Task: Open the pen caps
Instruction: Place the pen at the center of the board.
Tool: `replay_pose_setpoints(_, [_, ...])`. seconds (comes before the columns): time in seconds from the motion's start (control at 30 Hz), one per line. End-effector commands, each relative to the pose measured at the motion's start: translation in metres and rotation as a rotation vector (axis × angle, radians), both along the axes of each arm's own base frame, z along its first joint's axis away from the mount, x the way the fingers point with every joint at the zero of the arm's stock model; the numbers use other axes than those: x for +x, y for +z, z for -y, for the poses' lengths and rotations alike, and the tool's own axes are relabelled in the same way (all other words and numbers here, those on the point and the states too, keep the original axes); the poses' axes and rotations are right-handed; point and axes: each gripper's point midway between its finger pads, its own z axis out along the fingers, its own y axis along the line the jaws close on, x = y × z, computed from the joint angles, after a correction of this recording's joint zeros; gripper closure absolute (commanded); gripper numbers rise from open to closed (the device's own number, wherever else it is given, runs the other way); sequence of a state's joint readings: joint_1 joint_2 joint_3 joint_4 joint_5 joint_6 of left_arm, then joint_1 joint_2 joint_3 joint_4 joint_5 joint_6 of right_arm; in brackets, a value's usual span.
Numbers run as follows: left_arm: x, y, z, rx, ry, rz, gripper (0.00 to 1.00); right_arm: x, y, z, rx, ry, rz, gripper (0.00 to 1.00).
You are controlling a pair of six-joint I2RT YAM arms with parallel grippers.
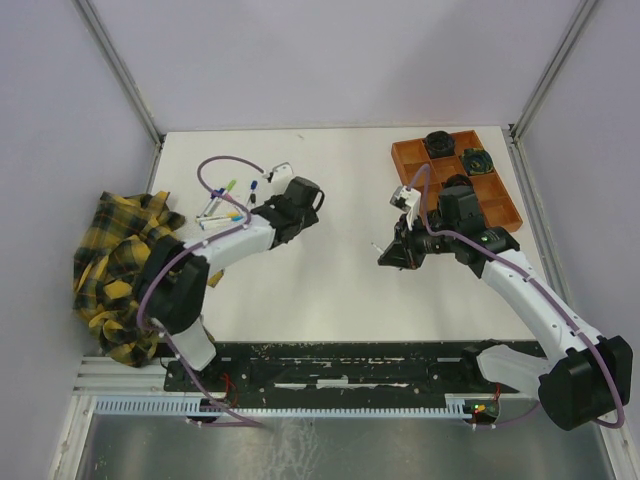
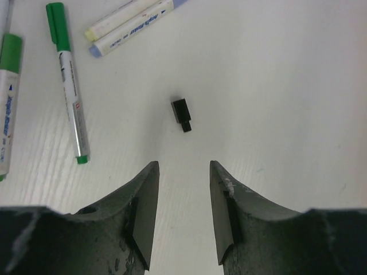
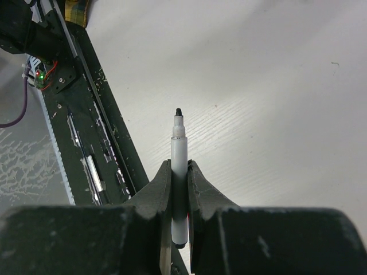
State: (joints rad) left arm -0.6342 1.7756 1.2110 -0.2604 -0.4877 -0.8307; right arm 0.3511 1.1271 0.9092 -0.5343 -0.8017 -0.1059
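A small black pen cap point(image 2: 182, 113) lies alone on the white table, just ahead of my left gripper point(image 2: 183, 166). That gripper is open and nothing sits between its fingers. To the cap's left lies a pen with its green cap point(image 2: 57, 26) on, and two more capped pens point(image 2: 129, 23) lie at the top. My right gripper point(image 3: 179, 166) is shut on a white pen barrel point(image 3: 179, 146) whose black tip is bare and points forward. In the top view the right gripper point(image 1: 392, 252) hovers mid-table and the left gripper point(image 1: 265, 200) is beside the pen cluster point(image 1: 222, 207).
An orange tray point(image 1: 500, 205) holding black round objects stands at the back right. A yellow plaid cloth point(image 1: 120, 260) is bunched at the left edge. The black base rail point(image 1: 350, 365) runs along the near edge. A small white camera mount sits on my left gripper.
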Motion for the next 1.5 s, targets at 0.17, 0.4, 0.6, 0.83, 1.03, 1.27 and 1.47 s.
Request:
replay_pose_setpoints(0.17, [-0.063,0.042,-0.025,-0.104,-0.212,0.226,0.48,0.018,-0.003,-0.01,-0.029,-0.039,0.045,1.0])
replay_pose_setpoints(0.4, [-0.106,0.025,-0.054,-0.101,-0.28,0.346,0.41,0.038,-0.02,-0.025,-0.16,-0.099,0.059,1.0])
replay_pose_setpoints(0.6, [-0.117,0.014,-0.078,-0.042,-0.247,0.392,0.38,0.067,-0.039,-0.047,-0.275,-0.178,0.081,1.0])
replay_pose_setpoints(0.83, [-0.126,0.008,-0.086,-0.072,-0.232,0.45,0.33,0.099,-0.076,-0.086,-0.327,-0.36,-0.005,1.0])
replay_pose_setpoints(1.03, [-0.133,0.012,-0.091,-0.103,-0.227,0.5,0.29,0.111,-0.116,-0.117,-0.395,-0.407,-0.066,0.99])
replay_pose_setpoints(1.27, [-0.138,0.013,-0.094,-0.12,-0.224,0.527,0.24,0.124,-0.144,-0.124,-0.467,-0.444,-0.109,0.96])
replay_pose_setpoints(1.47, [-0.137,0.012,-0.095,-0.118,-0.219,0.523,0.23,0.12,-0.161,-0.122,-0.502,-0.443,-0.128,0.92])
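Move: The board centre, where the held pen is going, lies about 11 cm ahead of the right hand, 12 cm to its left and 18 cm below. Some 5 cm beyond that spot and 4 cm farther left lies the loose black cap; the slim green pen is 6 cm beyond it and 12 cm left. From the left hand the spot is 5 cm right, 1 cm back and 8 cm below, the cap 4 cm ahead, 1 cm right. Draw the opening left gripper back some 15 cm and 9 cm left, away from the cap, tipping its fingers up. Keep the pen pinched in the right gripper and lower it about 16 cm while reaching forward and left, 11–12 cm each way, towards the board centre, turning the fingers to point more steeply down and swinging them clockwise. ##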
